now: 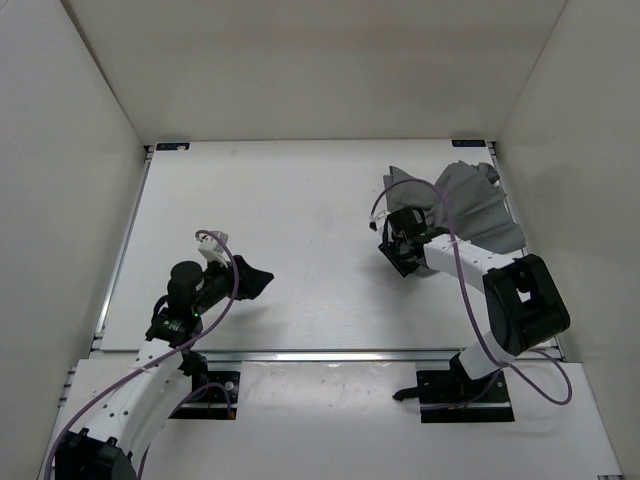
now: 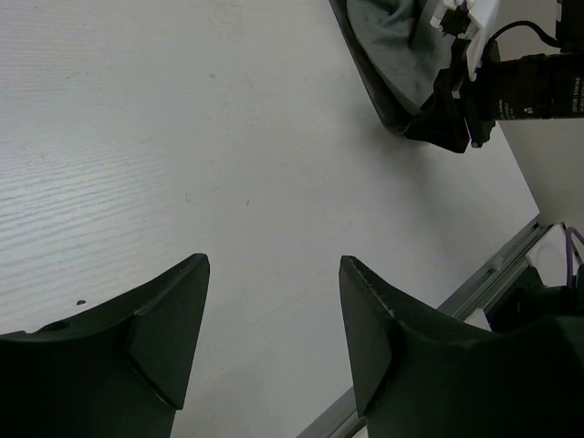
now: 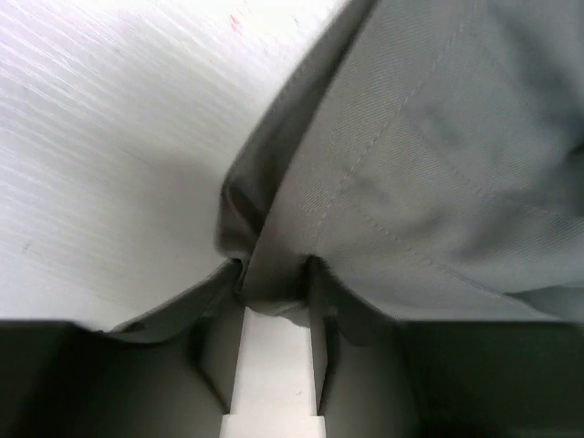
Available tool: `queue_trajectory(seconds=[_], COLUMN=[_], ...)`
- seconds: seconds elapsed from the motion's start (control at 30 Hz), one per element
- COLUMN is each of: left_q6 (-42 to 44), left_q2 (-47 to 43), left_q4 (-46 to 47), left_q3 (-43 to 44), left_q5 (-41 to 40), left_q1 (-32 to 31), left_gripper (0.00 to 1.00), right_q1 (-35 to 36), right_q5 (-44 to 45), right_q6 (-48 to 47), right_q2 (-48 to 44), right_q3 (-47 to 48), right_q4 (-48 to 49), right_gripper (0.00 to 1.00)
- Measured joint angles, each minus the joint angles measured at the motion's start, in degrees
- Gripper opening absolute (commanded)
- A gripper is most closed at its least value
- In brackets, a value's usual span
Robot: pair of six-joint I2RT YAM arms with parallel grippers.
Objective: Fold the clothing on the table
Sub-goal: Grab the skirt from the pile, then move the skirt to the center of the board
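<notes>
The clothing (image 1: 470, 205), dark grey and crumpled, lies bunched at the back right of the table (image 1: 300, 200). My right gripper (image 1: 400, 235) is at its left edge. In the right wrist view a folded hem of the clothing (image 3: 438, 137) fills the gap between the tips of the right gripper (image 3: 276, 274) and extends beyond them, and the jaws are still closing on it. My left gripper (image 1: 262, 280) hovers open over bare table at the front left, far from the garment. Seen from the left wrist, the left gripper (image 2: 274, 274) holds nothing, and the clothing (image 2: 392, 36) shows at the top.
White walls enclose the table on three sides. A metal rail (image 1: 330, 354) runs along the near edge, and another along the left edge (image 1: 125, 240). The right arm (image 2: 529, 87) with its cable reaches over the garment's side.
</notes>
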Motion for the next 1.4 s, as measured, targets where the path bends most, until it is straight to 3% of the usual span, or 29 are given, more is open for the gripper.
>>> queue_trajectory(seconds=[0.03, 0.07, 0.1, 0.13, 0.2, 0.3, 0.43, 0.63, 0.8, 0.93, 1.03, 1.27, 1.4], left_q6=[-0.1, -0.2, -0.2, -0.5, -0.8, 0.1, 0.4, 0.2, 0.2, 0.2, -0.2, -1.7, -1.9], left_q2=[0.0, -0.1, -0.2, -0.2, -0.1, 0.6, 2.4, 3.7, 3.7, 4.4, 5.5, 11.1, 18.7], left_q4=[0.0, 0.0, 0.1, 0.2, 0.3, -0.3, -0.7, -0.4, 0.0, 0.9, 2.6, 7.0, 10.2], left_q3=[0.0, 0.0, -0.1, -0.1, -0.2, -0.1, -0.1, 2.8, 7.0, 9.7, 10.2, 10.2, 11.1], left_q5=[0.0, 0.0, 0.0, 0.0, -0.3, -1.4, -1.5, -1.8, -3.2, -4.2, -4.2, -4.2, -4.1], left_q1=[0.0, -0.1, -0.1, -0.2, -0.3, -0.7, -0.1, 2.3, 3.2, 3.6, 3.5, 0.7, -2.7], left_gripper=[0.67, 0.65, 0.56, 0.36, 0.17, 0.19, 0.11, 0.08, 0.07, 0.07, 0.09, 0.03, 0.12], right_q1=[0.2, 0.3, 0.4, 0.6, 0.7, 0.9, 3.8, 7.7, -3.3, -20.4, -26.8, -21.6, -19.5], right_q5=[0.1, 0.1, 0.0, -0.1, -0.5, -2.1, -7.7, -22.0, -30.2, -37.6, -34.7, -26.0, -21.9], right_q6=[-0.3, -0.5, -0.7, -0.7, -0.7, 0.9, 4.8, 11.8, 17.7, 23.0, 24.3, 24.7, 24.9], right_q2=[0.0, 0.0, 0.0, 0.0, -0.1, -0.3, -1.6, -12.2, -24.2, -29.7, -29.5, -19.7, -17.0], right_q3=[0.0, 0.0, 0.0, 0.0, 0.1, 2.0, 10.6, 25.3, 28.2, 24.8, 21.5, 9.7, 6.5], right_q4=[0.6, 1.1, 1.7, 2.2, 2.6, 0.7, -3.4, -4.3, -3.6, -4.9, -9.4, -15.8, -18.8], right_gripper=[0.05, 0.00, 0.00, 0.00, 0.00, 0.00, 0.00, 0.00, 0.00, 0.00, 0.00, 0.00, 0.01])
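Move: My right hand is at the skirt's near-left corner, a fold between its not yet shut fingers; the crumpled skirt's middle lies some 15 cm ahead, 10 cm to the right and about 1 cm below. The bare table it is taken to is centred about 4 cm to the left and 2 cm back of that hand, at table height. From my left hand, the skirt's middle is roughly 24 cm ahead, 38 cm to the right and 10 cm below. I shut my right fingers on the skirt's corner, then whip it up about 35 cm, swinging left first and then back to the right, before lowering fast by some 25 cm, keeping the pinch while the hand rolls left side up and turns clockwise. My left hand closes empty, reaches forward about 5 cm, and rises before sinking a little. ##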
